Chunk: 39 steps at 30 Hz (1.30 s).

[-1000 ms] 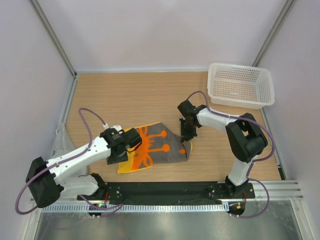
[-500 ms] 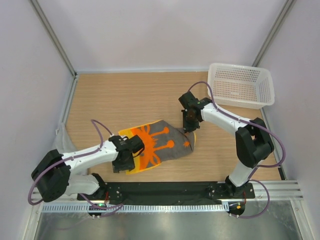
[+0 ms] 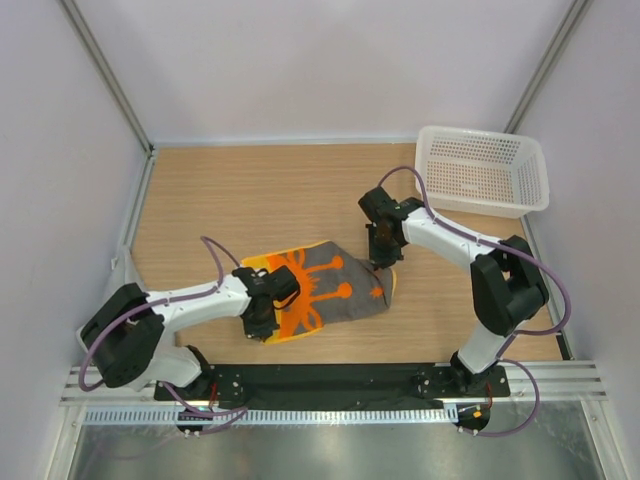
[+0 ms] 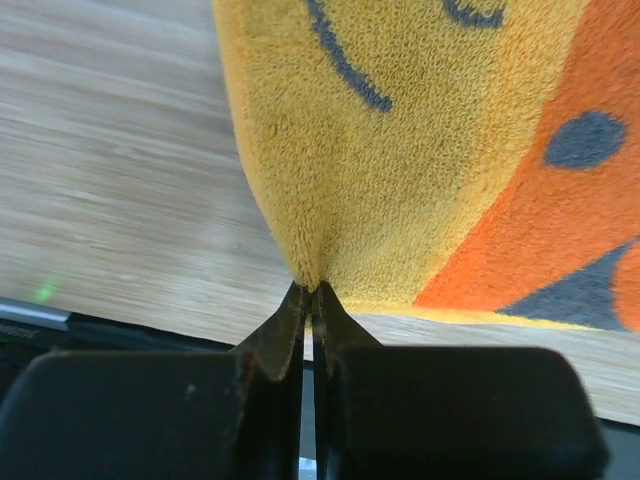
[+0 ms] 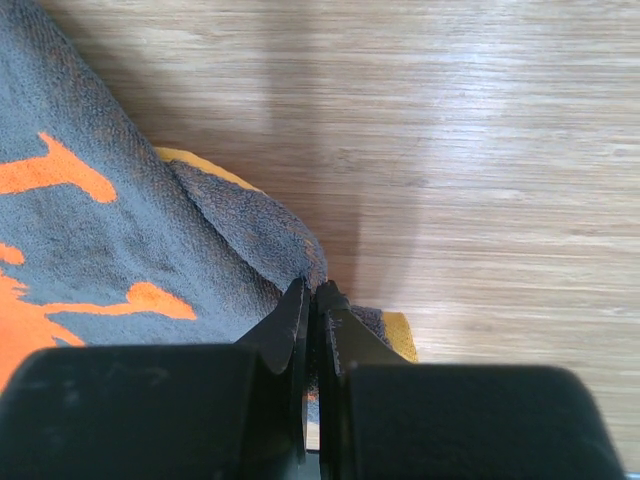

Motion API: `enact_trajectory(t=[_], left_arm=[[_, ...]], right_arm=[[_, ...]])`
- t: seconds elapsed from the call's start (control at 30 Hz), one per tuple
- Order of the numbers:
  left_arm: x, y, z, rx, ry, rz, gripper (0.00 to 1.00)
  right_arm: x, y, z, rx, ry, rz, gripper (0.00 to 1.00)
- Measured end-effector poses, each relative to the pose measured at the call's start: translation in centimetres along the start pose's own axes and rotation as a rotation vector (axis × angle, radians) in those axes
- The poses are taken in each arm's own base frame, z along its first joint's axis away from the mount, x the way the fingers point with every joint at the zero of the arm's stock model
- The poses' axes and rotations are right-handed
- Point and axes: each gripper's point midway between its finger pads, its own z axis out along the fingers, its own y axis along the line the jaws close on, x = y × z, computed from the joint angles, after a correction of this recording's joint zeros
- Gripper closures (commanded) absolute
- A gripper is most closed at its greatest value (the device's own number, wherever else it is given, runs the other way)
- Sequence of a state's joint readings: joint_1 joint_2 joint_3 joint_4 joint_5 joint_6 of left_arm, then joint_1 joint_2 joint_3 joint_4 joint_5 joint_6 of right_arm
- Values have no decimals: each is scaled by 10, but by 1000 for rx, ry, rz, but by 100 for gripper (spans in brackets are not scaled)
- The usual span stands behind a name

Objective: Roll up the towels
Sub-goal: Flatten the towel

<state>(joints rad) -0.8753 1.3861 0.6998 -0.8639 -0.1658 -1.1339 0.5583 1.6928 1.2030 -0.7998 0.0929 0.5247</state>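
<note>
An orange, yellow and dark-grey patterned towel [image 3: 325, 285] lies spread in the near middle of the table. My left gripper [image 3: 262, 328] is shut on its near-left yellow corner [image 4: 330, 200], and the fingertips [image 4: 312, 292] pinch the fold. My right gripper [image 3: 383, 262] is shut on the towel's right grey edge [image 5: 250, 235], with a yellow rim showing beside the pinch [image 5: 312, 290]. A whitish plastic bag [image 3: 118, 272] lies bunched at the table's left edge, partly behind my left arm.
A white perforated basket [image 3: 480, 170] stands at the back right corner. Bare wooden tabletop [image 3: 250, 190] stretches behind the patterned towel. A black rail [image 3: 330, 380] runs along the near edge, close to my left gripper.
My left gripper slid right and towards the near edge, then shut on the towel's yellow corner. The right gripper lifted the towel's right edge a little.
</note>
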Motion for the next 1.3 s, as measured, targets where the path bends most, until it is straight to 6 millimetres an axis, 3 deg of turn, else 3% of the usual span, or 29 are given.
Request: enact_trajectory(t=[0.13,0.27,0.43,0.5,0.57,0.67,0.7,0.77,0.83,0.87,0.9,0.93,0.97,1.0,1.07,1.3], left_arm=[[-29,-4,-19,-5,-75,3,100],[-91,-21,-60,89,-184,-70,99],[-174,-26,-134,182,-376,-110,100],[-195,-31,-168,219,-461,-94,99],[-205,-31,-188,236,-515,-83,99],[-198,-19,-187,219,-526,-76,99],[-191,-14,-181,207,-514,-72,99],[-168,4,-158,169,-471,-65,100],[-145,20,-133,126,-416,-58,97],[-132,27,-118,104,-383,-57,80],[-120,35,-104,79,-346,-56,68],[-110,39,-94,62,-313,-55,59],[-98,44,-82,45,-270,-57,42],[-89,46,-73,35,-232,-59,39],[-78,47,-64,32,-190,-83,35],[-72,41,-64,67,-168,-152,37]], right_arm=[[-13,-10,-12,26,-1,12,98],[-68,-18,-37,34,-92,59,98],[-131,-25,-78,32,-231,102,98],[-143,-26,-96,32,-277,110,98],[-142,-28,-105,33,-300,111,98],[-112,-41,-105,50,-285,112,97],[-98,-46,-102,59,-265,113,91],[-64,-58,-87,77,-213,125,68],[-31,-69,-65,104,-142,131,50],[-12,-73,-52,119,-90,138,33],[6,-78,-38,137,-38,144,25],[23,-83,-26,153,10,147,21],[38,-88,-18,168,52,144,17],[48,-91,-13,179,83,145,15],[58,-93,-9,189,112,153,13],[45,-89,-15,163,46,180,13]])
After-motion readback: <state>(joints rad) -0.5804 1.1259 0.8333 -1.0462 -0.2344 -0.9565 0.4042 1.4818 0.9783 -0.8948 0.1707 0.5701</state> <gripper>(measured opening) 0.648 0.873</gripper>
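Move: The left hand pinches the towel's near left corner almost at table height; the towel's middle lies about 14 cm ahead and 17 cm to its right, and the near table edge is some 7 cm behind it. The right hand holds the bunched right end some 5 cm up, with the towel's middle about 15 cm to its left and 7 cm back, roughly 4 cm lower. The basket stands around 27 cm to its right and 26 cm ahead. Both hands still pinch the towel and flick it up and forward together, the left about 22 cm up and 18 cm out, the right about 14 cm up and 11 cm out, fingertips swinging forward. They then sweep back and down, left hand drifting left and right hand right to spread it, and open wide to let go on the way down, ending just over the towel's ends. ##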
